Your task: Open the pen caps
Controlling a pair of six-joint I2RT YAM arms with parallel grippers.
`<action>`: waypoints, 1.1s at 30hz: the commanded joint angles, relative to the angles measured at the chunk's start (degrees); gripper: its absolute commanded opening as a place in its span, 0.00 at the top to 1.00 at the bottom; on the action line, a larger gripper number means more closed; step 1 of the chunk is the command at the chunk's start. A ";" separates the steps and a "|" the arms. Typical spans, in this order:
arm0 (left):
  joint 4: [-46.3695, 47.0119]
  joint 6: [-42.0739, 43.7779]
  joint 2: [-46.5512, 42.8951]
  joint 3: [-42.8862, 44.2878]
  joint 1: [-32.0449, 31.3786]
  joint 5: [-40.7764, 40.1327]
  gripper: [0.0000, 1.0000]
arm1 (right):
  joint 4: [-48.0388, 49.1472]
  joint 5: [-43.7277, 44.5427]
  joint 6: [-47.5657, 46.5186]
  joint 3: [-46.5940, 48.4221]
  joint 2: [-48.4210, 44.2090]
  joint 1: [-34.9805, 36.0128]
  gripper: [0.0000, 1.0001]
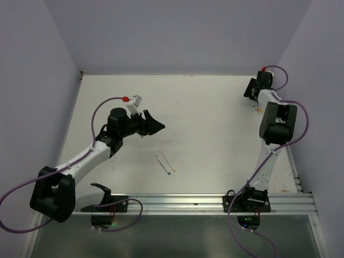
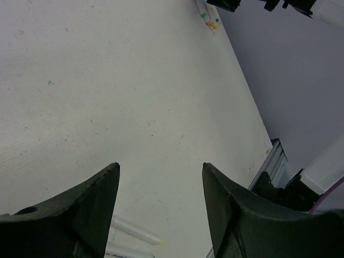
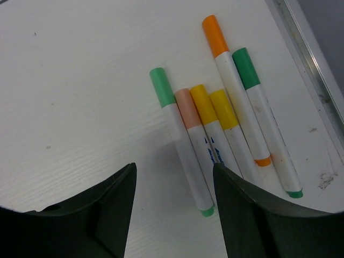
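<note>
Several white-barrelled pens lie side by side in the right wrist view, all capped: a light green cap [image 3: 158, 80], a pink cap [image 3: 185, 106], two yellow caps [image 3: 200, 101], an orange cap [image 3: 215, 35] and a darker green cap [image 3: 246, 67]. My right gripper [image 3: 174, 166] hovers open just above them, the light green pen's barrel [image 3: 188, 161] running between its fingers. Two more pens [image 1: 166, 164] lie mid-table. My left gripper [image 1: 153, 126] is open and holds nothing; one white pen with a yellow end [image 2: 134, 230] shows below its fingers.
A metal rail [image 1: 215, 203] runs along the near table edge, and another rail [image 3: 312, 54] borders the pens on the right. Purple walls enclose the table on three sides. Purple cables with red plugs [image 1: 126, 99] loop off both arms.
</note>
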 commanded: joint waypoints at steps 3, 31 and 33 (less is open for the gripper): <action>2.89 0.09 0.11 0.19 -0.15 0.97 0.34 | -0.35 -2.90 -1.53 2.80 0.62 0.15 0.39; 1.57 0.45 -0.94 -0.95 0.73 2.90 0.33 | -11.77 -7.99 -3.81 9.92 5.63 0.15 0.75; 2.01 -0.69 -0.85 -1.31 1.08 4.13 0.32 | -11.60 -7.91 -4.16 10.53 5.80 0.15 0.82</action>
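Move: The leftmost green-capped pen lies flat under the open right fingers, its middle about 2 cm ahead of the hand, level with it sideways and 3 cm below. The pink-capped pen lies against it, its middle level with the hand and 1 cm right; the orange-capped pen is some 4 cm ahead and 4 cm right. From the left hand the green-capped pen is roughly 28 cm ahead, 52 cm right and 16 cm down. The right fingertips come to pinch the white barrel of the leftmost green-capped pen, behind its middle on the end away from the cap. To get there the hand sinks about 2.5 cm and eases 1.5 cm left, nudging some 1 cm forward and back again on the way, tipping slightly steeper and turning about 5 degrees counter-clockwise; the fingers close mostly at the end. ##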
